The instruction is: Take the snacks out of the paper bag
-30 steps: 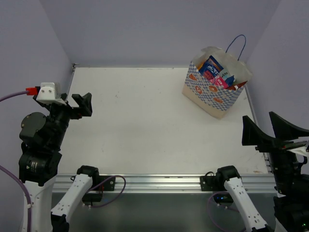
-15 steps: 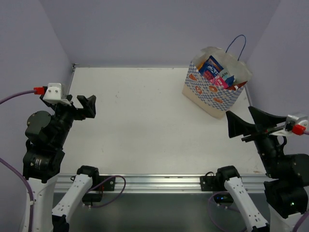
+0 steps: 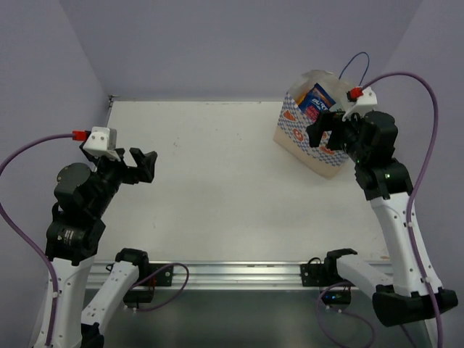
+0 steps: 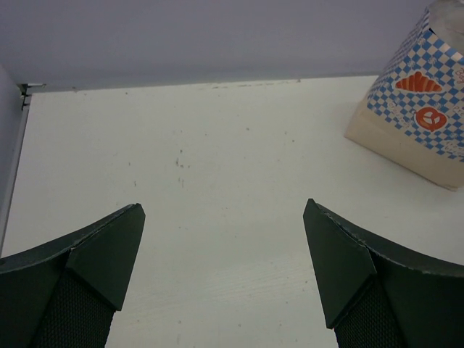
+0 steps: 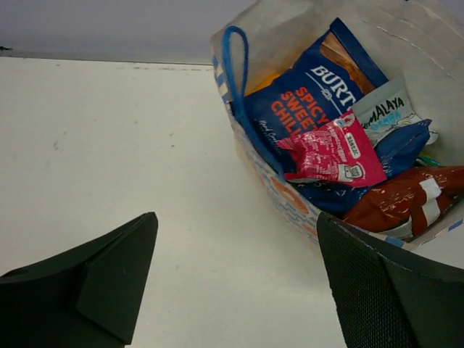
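Observation:
The paper bag [image 3: 293, 133] stands open at the table's far right. It also shows in the left wrist view [image 4: 420, 109]. In the right wrist view its mouth [image 5: 239, 156] shows several snacks: a blue packet [image 5: 304, 94], a pink packet [image 5: 333, 152], a blue-white packet [image 5: 388, 109] and a red-silver packet [image 5: 406, 203]. The blue packet's top shows from above [image 3: 315, 100]. My right gripper [image 3: 328, 138] is open and empty, hovering at the bag's near-left rim [image 5: 235, 225]. My left gripper [image 3: 143, 165] is open and empty above the table's left side [image 4: 222, 206], far from the bag.
A blue cord handle [image 5: 238, 72] hangs over the bag's rim, and another stands up at the back [image 3: 355, 65]. Purple walls close in the white table [image 3: 210, 181] on three sides. A metal rail [image 3: 239, 272] runs along the near edge.
My right arm has swung from the near right edge down and over to the bag, jaws still open. My left gripper has drifted a little right and nearer.

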Robot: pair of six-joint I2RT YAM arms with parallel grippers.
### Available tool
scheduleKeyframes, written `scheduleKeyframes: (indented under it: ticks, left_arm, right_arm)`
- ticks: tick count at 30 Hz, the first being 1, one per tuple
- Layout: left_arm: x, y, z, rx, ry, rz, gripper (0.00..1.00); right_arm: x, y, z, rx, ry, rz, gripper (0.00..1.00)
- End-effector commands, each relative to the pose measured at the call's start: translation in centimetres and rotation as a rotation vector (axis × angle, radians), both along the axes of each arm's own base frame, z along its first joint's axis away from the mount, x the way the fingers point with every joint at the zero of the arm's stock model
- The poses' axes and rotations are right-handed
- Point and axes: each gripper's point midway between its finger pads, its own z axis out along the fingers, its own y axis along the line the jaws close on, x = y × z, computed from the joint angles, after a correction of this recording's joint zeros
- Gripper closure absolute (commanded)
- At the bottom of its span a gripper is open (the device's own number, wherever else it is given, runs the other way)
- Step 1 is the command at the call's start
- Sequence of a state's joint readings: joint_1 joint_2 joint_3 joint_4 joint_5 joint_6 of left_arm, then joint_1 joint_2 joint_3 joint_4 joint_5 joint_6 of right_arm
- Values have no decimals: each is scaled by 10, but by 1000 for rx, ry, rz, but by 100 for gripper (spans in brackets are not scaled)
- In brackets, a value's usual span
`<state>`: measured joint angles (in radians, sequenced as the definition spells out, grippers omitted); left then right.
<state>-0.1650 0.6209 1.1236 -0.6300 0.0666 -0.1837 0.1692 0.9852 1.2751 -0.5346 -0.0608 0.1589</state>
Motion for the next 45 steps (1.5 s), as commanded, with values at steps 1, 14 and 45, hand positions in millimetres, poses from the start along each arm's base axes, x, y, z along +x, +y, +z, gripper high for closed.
scheduleKeyframes:
  ticks: [1,14,45]
  left_arm:
    - [1,-11,9,-32,-39,-53,0]
    - [6,-17,8,-19,-22,-79,0]
    - [4,-16,7,-9,-9,-76,0]
  right_arm:
    - [31,-17,17,-103,-75,37,7]
    - [71,2,-36,-173,13,269,23]
    - [61,59,-49,-215,30,410,100]
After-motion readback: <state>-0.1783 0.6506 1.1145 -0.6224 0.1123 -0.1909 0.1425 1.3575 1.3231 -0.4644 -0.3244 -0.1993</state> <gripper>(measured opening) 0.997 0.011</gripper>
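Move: The paper bag's near-left rim, by the blue handle, lies about 9 cm ahead of the open right hand, 1 cm to its left and 9 cm below. Inside the bag, the pink packet is roughly 14 cm ahead, 3 cm right and 13 cm down; the blue crisp packet about 18 cm ahead, 3 cm right and 11 cm down. From the left hand that rim is some 18 cm ahead, 46 cm right, 10 cm lower. The right hand reaches about 9 cm forward and down, then edges left, closing on the bag's left rim. ##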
